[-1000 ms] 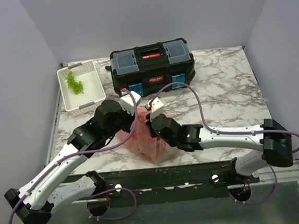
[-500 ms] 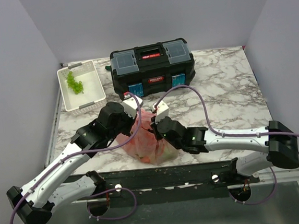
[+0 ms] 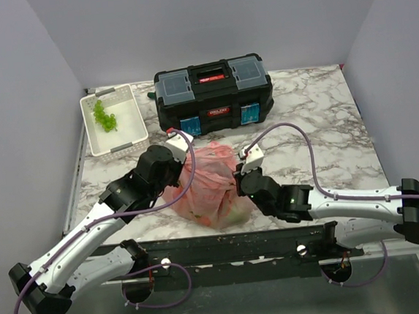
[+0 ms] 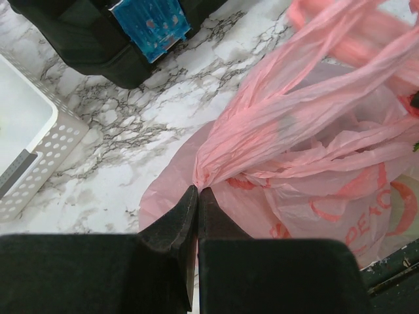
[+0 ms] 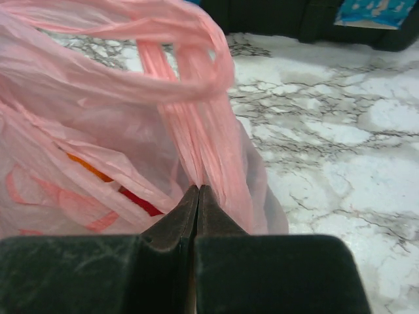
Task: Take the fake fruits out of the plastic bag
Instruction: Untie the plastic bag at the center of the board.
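Note:
The pink plastic bag (image 3: 206, 183) lies on the marble table near its front edge, between my two arms. My left gripper (image 3: 184, 172) is shut on a gathered pinch of the bag's film at its left side, seen close in the left wrist view (image 4: 197, 191). My right gripper (image 3: 238, 176) is shut on the twisted loop handle (image 5: 196, 124) at the bag's right side (image 5: 198, 188). The fake fruits stay inside the bag and show only as dim shapes through the film: a greenish-yellow patch (image 3: 230, 212) and orange and red streaks (image 5: 111, 183).
A black toolbox (image 3: 213, 94) stands just behind the bag, its blue label (image 4: 150, 23) close to the left gripper. A white slotted basket (image 3: 88, 127) with a light green grape bunch (image 3: 105, 116) sits at the back left. The table's front edge runs right below the bag.
My right gripper has drawn away to the right with the handle, and the left has shifted slightly left. The two grippers are farther apart and the bag is stretched wider between them.

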Tool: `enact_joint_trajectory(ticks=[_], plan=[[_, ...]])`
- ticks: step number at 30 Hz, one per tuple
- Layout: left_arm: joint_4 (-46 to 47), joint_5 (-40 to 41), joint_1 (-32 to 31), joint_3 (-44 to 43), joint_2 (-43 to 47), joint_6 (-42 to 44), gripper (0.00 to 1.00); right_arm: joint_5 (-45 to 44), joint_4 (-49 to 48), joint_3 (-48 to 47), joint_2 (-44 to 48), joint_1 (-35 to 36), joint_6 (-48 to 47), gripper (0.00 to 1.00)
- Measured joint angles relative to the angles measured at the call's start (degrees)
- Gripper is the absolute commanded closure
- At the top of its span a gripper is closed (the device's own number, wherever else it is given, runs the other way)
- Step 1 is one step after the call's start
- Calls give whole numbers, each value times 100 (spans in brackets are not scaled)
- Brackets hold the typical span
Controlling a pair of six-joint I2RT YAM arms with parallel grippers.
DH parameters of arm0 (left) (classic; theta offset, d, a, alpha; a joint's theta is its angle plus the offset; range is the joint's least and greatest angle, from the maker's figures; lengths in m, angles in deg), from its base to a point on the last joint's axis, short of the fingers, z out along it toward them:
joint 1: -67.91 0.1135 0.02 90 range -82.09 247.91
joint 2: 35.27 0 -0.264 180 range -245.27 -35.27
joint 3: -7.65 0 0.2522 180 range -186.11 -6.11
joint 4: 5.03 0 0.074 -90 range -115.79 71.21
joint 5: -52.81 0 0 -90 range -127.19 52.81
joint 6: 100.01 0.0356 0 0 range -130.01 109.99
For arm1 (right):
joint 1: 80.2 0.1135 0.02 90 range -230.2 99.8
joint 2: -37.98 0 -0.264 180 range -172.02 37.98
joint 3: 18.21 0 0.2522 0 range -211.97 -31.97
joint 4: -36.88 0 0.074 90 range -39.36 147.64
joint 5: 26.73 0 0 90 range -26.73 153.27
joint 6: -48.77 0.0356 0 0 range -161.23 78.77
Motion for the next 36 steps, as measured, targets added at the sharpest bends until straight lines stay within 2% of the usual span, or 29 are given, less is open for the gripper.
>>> enact_joint_trajectory(ticks=[7, 13, 17, 25, 31, 36], plan=[[35, 79, 9, 63, 109, 0, 100, -601, 640, 20, 208, 0, 560, 99], [48, 306, 140, 83, 129, -94, 100, -1071, 1550, 33, 361, -4, 1578, 99], [57, 332, 262, 83, 129, -144, 100, -1213, 2170, 33, 352, -4, 2221, 99], [444, 343, 289, 501, 389, -33, 100, -1397, 3008, 33, 337, -4, 2922, 99], [710, 463, 289, 793, 645, -24, 100, -1405, 3202, 20, 330, -7, 3204, 99], [850, 509, 299, 835, 662, -28, 100, -1327, 3021, -103, 94, -7, 2946, 99]])
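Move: The left gripper, shut on one handle of the plastic bag, has the bag body's middle about 9 cm to its right, 6 cm back and 13 cm below. The right gripper, pinching another gathered strip, has it some 9 cm to its left, 5 cm back and 8 cm below. The toolbox stands roughly 25 cm ahead and 5 cm left of the right gripper, a little lower; the white basket is about 20 cm ahead and 20 cm left of the left gripper, 16 cm lower. Draw the right gripper to the right, away from the left one, about 9 cm, sinking some 4 cm on the way and swinging clockwise by 20-odd degrees with a slight downward tip; keep the plastic pinched and ease back left about 1 cm at the end. Meanwhile shift the left gripper some 3 cm left and slightly forward, its fingers still shut on the handle. ##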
